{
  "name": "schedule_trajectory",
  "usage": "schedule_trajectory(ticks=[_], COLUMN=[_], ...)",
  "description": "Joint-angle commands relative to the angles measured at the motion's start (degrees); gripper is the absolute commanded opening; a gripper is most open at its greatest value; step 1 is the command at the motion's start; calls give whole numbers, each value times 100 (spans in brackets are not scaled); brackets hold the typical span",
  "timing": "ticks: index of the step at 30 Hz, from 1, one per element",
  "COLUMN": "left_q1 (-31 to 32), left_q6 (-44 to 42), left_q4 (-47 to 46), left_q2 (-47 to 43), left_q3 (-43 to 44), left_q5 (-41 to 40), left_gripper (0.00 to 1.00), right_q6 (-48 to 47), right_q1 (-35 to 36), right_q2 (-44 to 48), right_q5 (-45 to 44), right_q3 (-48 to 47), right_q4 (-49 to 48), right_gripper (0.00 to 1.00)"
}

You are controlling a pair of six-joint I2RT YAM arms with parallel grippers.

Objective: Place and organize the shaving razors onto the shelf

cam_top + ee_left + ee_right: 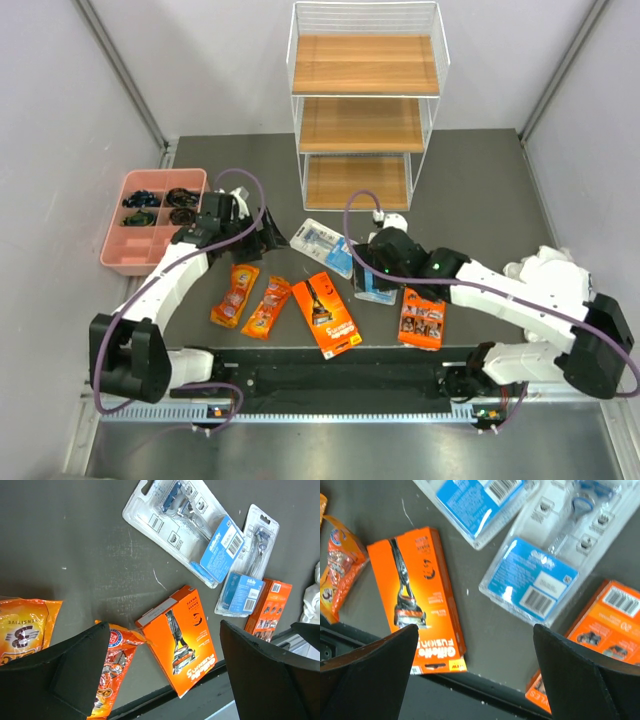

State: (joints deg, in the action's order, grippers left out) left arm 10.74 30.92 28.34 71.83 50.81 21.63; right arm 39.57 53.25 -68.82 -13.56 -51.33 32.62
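The white wire shelf (365, 100) with three wooden boards stands at the back, bare. On the dark table lie two orange pouches (234, 295) (266, 306), a long orange-black box (326, 314), a small orange box (421, 318) and two clear-and-blue blister cards (318, 238) (374, 288). My left gripper (264, 236) hovers open and empty above the packs; its view shows the boxes (182, 637), a pouch (112, 665) and both blister cards (187, 527) (247, 565). My right gripper (376, 264) is open and empty over the second blister card (535, 575), with the long box (417, 597) and small orange box (600, 640) below.
A pink compartment tray (112, 252) with small dark items sits at the left, beside the left arm. Grey walls close in both sides. The table's front edge and a black rail (340, 380) run just below the packs.
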Motion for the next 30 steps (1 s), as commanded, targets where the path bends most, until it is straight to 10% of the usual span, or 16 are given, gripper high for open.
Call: schedule_trajectory(ticks=[1,30], left_q1=[51,1624], left_q6=[230,2656], left_q4=[-21,-250], left_q2=[94,3143], left_q3=[263,2099], left_q5=[-106,-1574], left_gripper=[95,70], right_q6=[-511,-327], right_q1=[62,-377], right_q2=[-465,-484], right_q5=[-226,-94], right_q3=[-667,-651], right_q4=[-89,139], right_gripper=[98,99])
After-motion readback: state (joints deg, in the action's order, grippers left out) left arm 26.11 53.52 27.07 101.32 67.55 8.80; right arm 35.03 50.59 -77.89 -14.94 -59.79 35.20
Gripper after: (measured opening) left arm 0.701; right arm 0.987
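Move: The left blister-packed razor lies about 15 cm to the left hand's right, 9 cm ahead and 13 cm below; the orange razor box is some 17 cm nearer the base than that pack. From the right hand, the right blister pack is roughly 13 cm ahead and 3 cm left, with the orange blade box 2 cm ahead and 8 cm right, all some 12 cm below. Left hand swings about 9 cm right, down and forward towards left pack, fingers narrowing; right goes forward-left, then rightward. ##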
